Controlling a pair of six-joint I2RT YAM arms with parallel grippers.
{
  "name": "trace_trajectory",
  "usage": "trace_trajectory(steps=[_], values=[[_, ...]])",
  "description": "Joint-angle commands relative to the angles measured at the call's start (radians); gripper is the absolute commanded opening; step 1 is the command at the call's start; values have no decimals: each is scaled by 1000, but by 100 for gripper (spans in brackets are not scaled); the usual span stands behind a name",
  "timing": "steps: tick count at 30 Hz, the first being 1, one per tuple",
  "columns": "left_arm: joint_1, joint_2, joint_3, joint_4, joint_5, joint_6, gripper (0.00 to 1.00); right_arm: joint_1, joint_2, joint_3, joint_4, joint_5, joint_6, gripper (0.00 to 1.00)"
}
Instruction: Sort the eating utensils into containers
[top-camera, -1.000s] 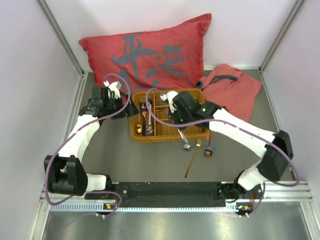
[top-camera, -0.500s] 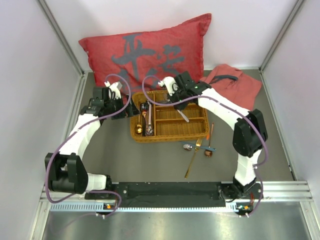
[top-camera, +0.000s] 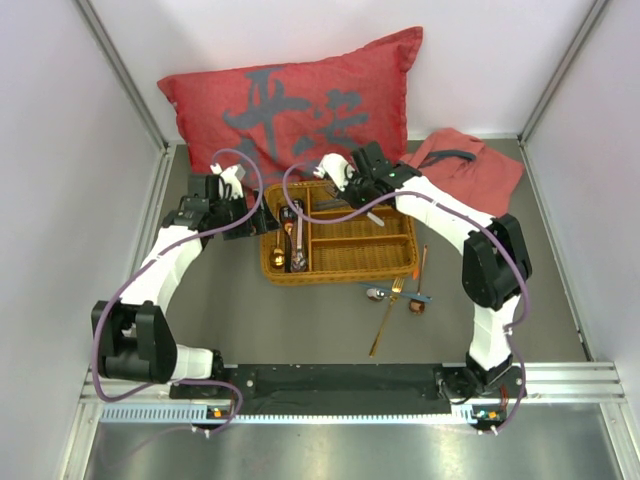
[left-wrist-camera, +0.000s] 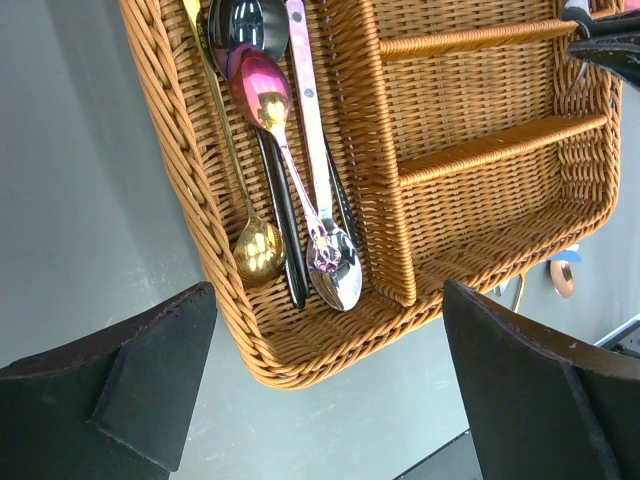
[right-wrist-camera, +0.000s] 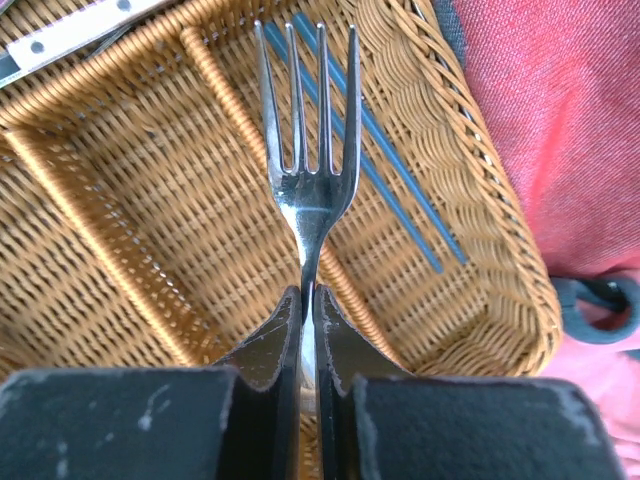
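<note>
The tan wicker tray lies mid-table. My right gripper is shut on the handle of a silver fork, tines forward, low over the tray's short compartments; in the top view it is above the tray's back. Blue chopsticks lie in the end compartment. My left gripper hangs open above the tray's long compartment, which holds a gold spoon, a silver spoon and a pink spoon. A gold fork, a silver spoon and a copper piece lie on the table in front of the tray.
A big red cushion leans behind the tray. A red cloth bag lies at the back right, next to the tray's end. White walls close in both sides, and a metal rail runs along the near edge.
My right arm has carried the fork from above the tray's middle to over its back compartments. The left arm has stayed where it was, still open.
</note>
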Motion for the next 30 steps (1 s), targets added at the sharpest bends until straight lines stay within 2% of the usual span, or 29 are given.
trace_trajectory(steps=[1, 5, 9, 16, 18, 20, 21, 23, 25, 30], values=[[5, 9, 28, 15, 15, 6, 98, -5, -58, -36, 81, -7, -116, 1], [5, 9, 28, 18, 15, 5, 98, -7, -25, -29, 39, -16, -180, 2], [5, 9, 34, 17, 12, 5, 98, -7, -14, -24, -15, -124, -194, 4], [5, 13, 40, 12, 9, 6, 98, -5, -63, -41, -23, -138, -139, 17], [5, 13, 40, 14, 11, 5, 98, -7, -72, -41, -19, -117, -113, 30], [5, 13, 45, 17, 15, 0, 98, -5, -106, -54, 11, -112, -92, 38], [5, 13, 46, 15, 18, 0, 98, -5, -123, -70, 35, -114, -86, 51], [5, 7, 49, 17, 17, -1, 98, -4, -196, -125, 127, -102, -57, 61], [5, 3, 51, 11, 14, 0, 98, -4, -254, -184, 179, -86, -41, 99], [5, -6, 52, 15, 12, 0, 98, -4, -493, -367, 428, -31, 71, 99]])
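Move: My right hand holds the silver fork, and the middle slot of the basket has its centre about 5 cm back, 1 cm to the right and 7 cm below. Almost under this hand, a centimetre ahead and a centimetre left, the blue chopsticks lie in the far slot. The pile of spoons is about 13 cm left and 7 cm back. From my idle left hand, the middle slot's centre is some 22 cm right, level with it ahead, and about 10 cm below. With my right hand I ease the silver fork back and down about 2 cm each way, off the far slot's side towards the middle slot, turning my wrist some 10 degrees counter-clockwise. There I open the fingers wide from shut, let go of the fork, and lift off quickly about 6 cm, still drifting back and a little right. ##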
